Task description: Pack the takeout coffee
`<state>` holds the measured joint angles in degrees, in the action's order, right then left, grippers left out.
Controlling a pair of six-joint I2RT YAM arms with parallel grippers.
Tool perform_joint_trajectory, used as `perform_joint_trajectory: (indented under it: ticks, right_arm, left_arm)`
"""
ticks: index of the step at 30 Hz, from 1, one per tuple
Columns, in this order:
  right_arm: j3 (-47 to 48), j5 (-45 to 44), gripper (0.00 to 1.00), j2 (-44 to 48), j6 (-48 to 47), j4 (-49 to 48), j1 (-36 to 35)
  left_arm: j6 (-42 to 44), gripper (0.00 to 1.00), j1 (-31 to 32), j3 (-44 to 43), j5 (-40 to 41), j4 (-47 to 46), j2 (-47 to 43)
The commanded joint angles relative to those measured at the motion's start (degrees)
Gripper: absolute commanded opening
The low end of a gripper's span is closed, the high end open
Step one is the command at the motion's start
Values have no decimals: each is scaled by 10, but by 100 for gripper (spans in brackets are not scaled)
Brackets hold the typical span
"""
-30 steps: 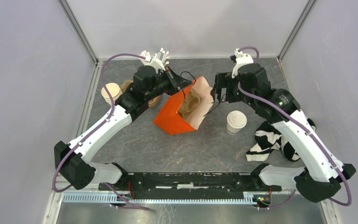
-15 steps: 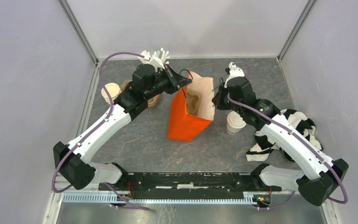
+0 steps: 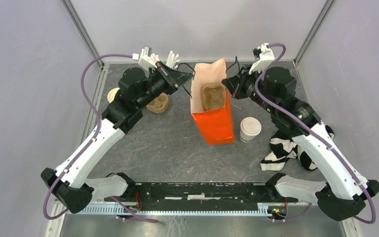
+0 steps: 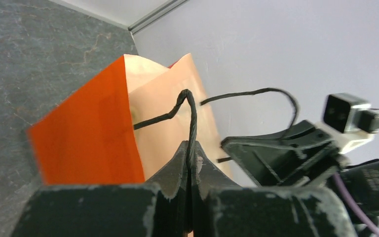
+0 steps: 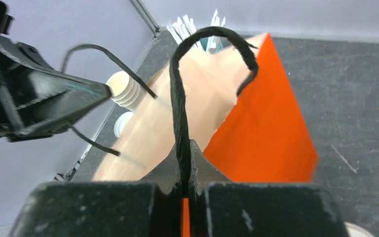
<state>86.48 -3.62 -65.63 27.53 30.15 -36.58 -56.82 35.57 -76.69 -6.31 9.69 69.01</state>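
An orange paper bag with black cord handles hangs from my two grippers above mid-table, its mouth pulled open. My left gripper is shut on the left handle, the cord pinched between the fingertips of the gripper. On the bag's other side my right gripper is shut on the right handle, with the loop rising from that gripper's tips. The takeout coffee, a cream cup with a white lid, stands on the table just right of the bag, untouched.
A stack of lidless cream cups and a brown holder sit at the left behind the left arm. White sticks stand at the back. A black-and-white striped cloth lies at the right by the right arm.
The right gripper has closed on the right handle. Both grippers have risen and the bag has gone from hanging tilted to hanging more upright with its mouth open.
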Motion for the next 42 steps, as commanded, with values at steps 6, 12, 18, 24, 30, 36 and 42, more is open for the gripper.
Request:
perform_joint_trajectory:
  ticks: [6,12,18,24,30,36,42]
  right_arm:
    - [-281,-50,0,26,18,-149,6]
    - [-97,83,0,-24,-14,-92,0]
    - [-66,98,0,-21,-8,-107,0]
    - [-90,63,0,-4,-11,-57,1]
    - [-317,52,0,32,-13,-218,0]
    - [-276,70,0,28,-103,-215,-22]
    - [-284,95,0,54,-175,-298,-21]
  left_arm:
    - [-50,2,-26,145,58,-29,-11]
    - [-55,2,-67,52,-71,-24,1]
    - [-23,2,-67,-9,-47,-3,-13]
    - [-61,2,-67,49,-48,-15,-23]
    - [-55,2,-71,220,-13,-6,-55]
    - [12,2,-74,169,-65,-23,-52]
    - [84,2,-68,109,-90,-55,-57]
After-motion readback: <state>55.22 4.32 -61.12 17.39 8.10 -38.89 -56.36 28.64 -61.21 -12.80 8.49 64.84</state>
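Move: The paper bag hangs by its handles between the two hands: its middle lies about 7 cm right of the left hand and 2 cm left of the right hand, level in reach and some 17 cm below both. From the right hand, the lidded cup is about 15 cm to the right, roughly 2 cm farther out and nearly 38 cm lower. The spare carrier lies about 14 cm left of the left hand, 13 cm farther out and 41 cm below. The bag, with the drink carrier inside, is pumped sharply down and up twice between both hands, which keep their pinch on its handles: down some 15–20 cm, back near the starting height, down again as far, then partly up. Both hands also drift about 3 cm left; the wrists tip down and recover with each stroke, the right ending turned some 10 degrees counter-clockwise. ##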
